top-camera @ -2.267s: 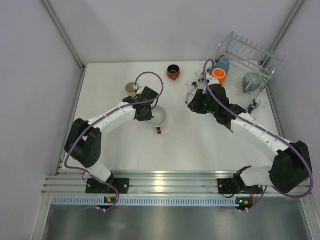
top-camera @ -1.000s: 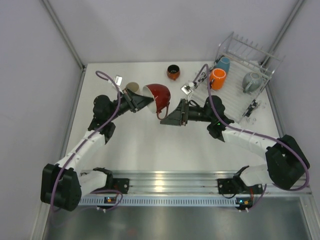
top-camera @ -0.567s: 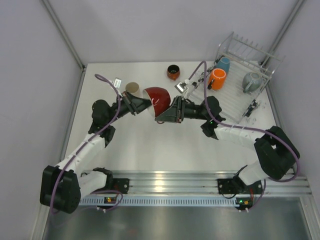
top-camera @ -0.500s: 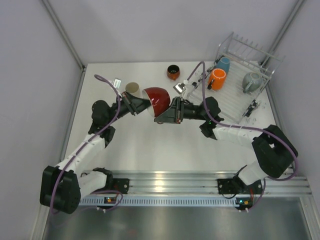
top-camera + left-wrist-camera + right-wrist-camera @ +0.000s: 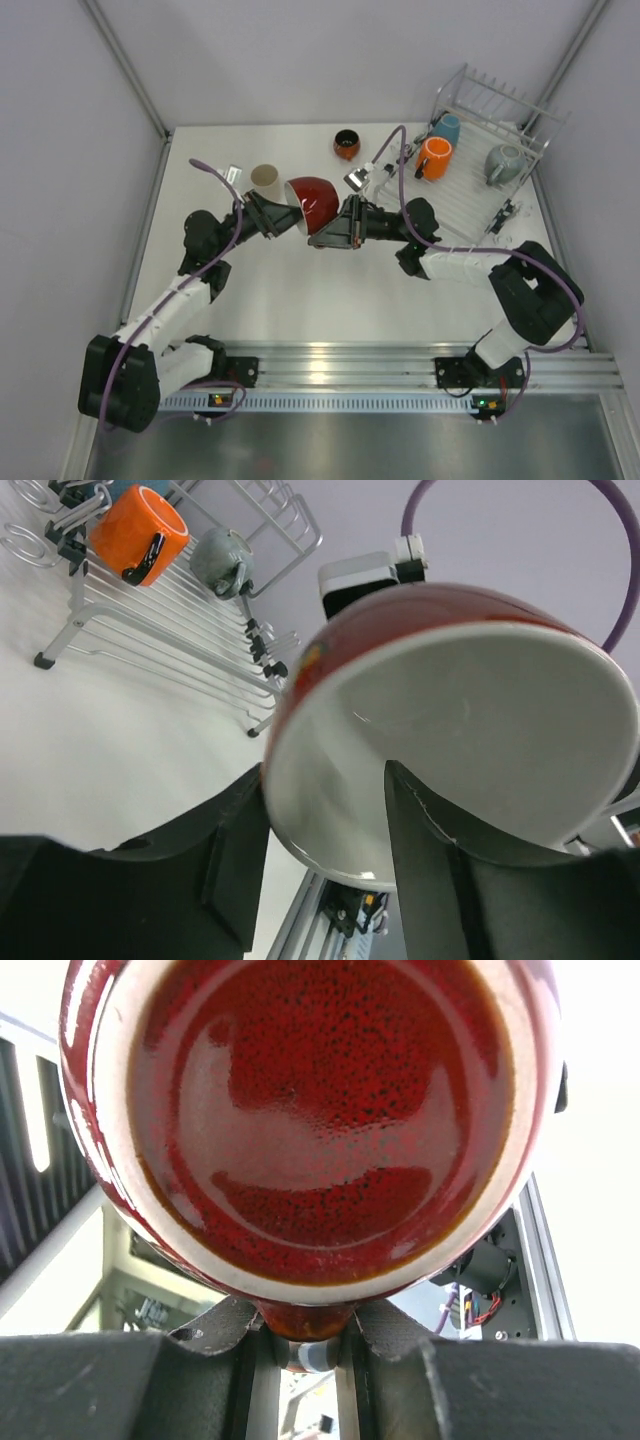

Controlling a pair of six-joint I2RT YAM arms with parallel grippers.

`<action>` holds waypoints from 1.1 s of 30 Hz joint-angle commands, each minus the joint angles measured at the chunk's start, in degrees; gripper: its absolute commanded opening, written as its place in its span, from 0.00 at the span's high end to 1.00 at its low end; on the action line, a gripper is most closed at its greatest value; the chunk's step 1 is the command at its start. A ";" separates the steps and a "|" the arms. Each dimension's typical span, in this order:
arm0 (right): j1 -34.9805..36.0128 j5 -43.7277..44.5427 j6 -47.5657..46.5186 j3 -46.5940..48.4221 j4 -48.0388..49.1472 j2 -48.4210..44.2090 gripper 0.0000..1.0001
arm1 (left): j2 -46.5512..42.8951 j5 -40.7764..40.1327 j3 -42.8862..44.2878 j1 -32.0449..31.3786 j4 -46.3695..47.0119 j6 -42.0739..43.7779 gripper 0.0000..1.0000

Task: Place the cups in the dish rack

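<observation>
The red mug [image 5: 312,200], white inside, hangs on its side above the table between both arms. My right gripper [image 5: 326,234] is shut on its handle; in the right wrist view the red base [image 5: 320,1110] fills the frame above the right gripper [image 5: 303,1325]. My left gripper [image 5: 283,213] straddles the mug's rim [image 5: 300,810] with its jaws apart, one finger outside and one over the white inside; the left gripper [image 5: 325,820] is open. The dish rack [image 5: 497,100] at the far right holds an orange mug [image 5: 436,153], a light blue cup [image 5: 447,127] and a grey mug [image 5: 503,163].
A beige tumbler [image 5: 265,177] stands on the table just behind the left gripper. A dark-and-orange cup [image 5: 346,143] sits at the far middle. The left wrist view shows the rack [image 5: 170,620] with the orange mug [image 5: 140,535] and grey mug [image 5: 223,563].
My right gripper has moved in from the rack side and shut on the mug's handle. My left gripper's jaws have spread apart on the rim. The mug has been lifted off the table and tipped on its side.
</observation>
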 commanded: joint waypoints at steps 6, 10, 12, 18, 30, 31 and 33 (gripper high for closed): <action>-3.39 2.61 2.53 -0.74 12.32 0.03 1.00 | -2.63 0.18 -1.15 -0.25 4.23 2.59 0.28; -5.94 2.26 2.01 -2.58 11.18 -1.20 1.00 | -3.95 -1.92 -0.79 -0.25 -2.19 6.53 0.02; -8.40 2.08 0.69 -3.82 8.20 -2.43 1.00 | -5.18 -3.59 -0.97 -0.34 -5.00 7.68 0.02; -15.69 2.51 -9.58 -5.40 -10.28 -8.32 1.00 | -7.82 -8.25 -0.09 -0.34 -15.90 13.04 0.02; -22.55 53.88 -49.58 12.43 -82.67 -24.06 1.00 | -13.62 -17.48 4.83 -0.16 -34.36 23.86 0.02; -23.34 56.46 -50.55 13.57 -85.04 -23.54 1.00 | -13.62 -17.66 5.09 -0.16 -34.72 24.04 0.02; -23.79 63.84 -51.08 14.55 -86.90 -22.66 1.00 | -13.53 -17.66 5.36 -0.16 -35.42 24.65 0.02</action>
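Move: The red cup's handle is already in the right fingers; its free place, the open front part of the dish rack, lies about 20 cm ahead, 31 cm right and 20 cm below that hand. The orange cup stands some 28 cm ahead and 27 cm right, the blue cup about 7 cm farther out and 5 cm right of it, and the grey mug 26 cm ahead and 47 cm right. The red cup's middle is roughly 5 cm right and 2 cm ahead of the left hand, at its height. The red cup, still held by its handle, is carried by the right hand to the right and forward towards the rack, some 27 cm in all, slowly then faster, sinking about 7 cm while the wrist swings clockwise some 60 degrees and its left side rolls down. The left fingers, already parting, open wide, free the rim and back off leftward and down, turning slightly. ##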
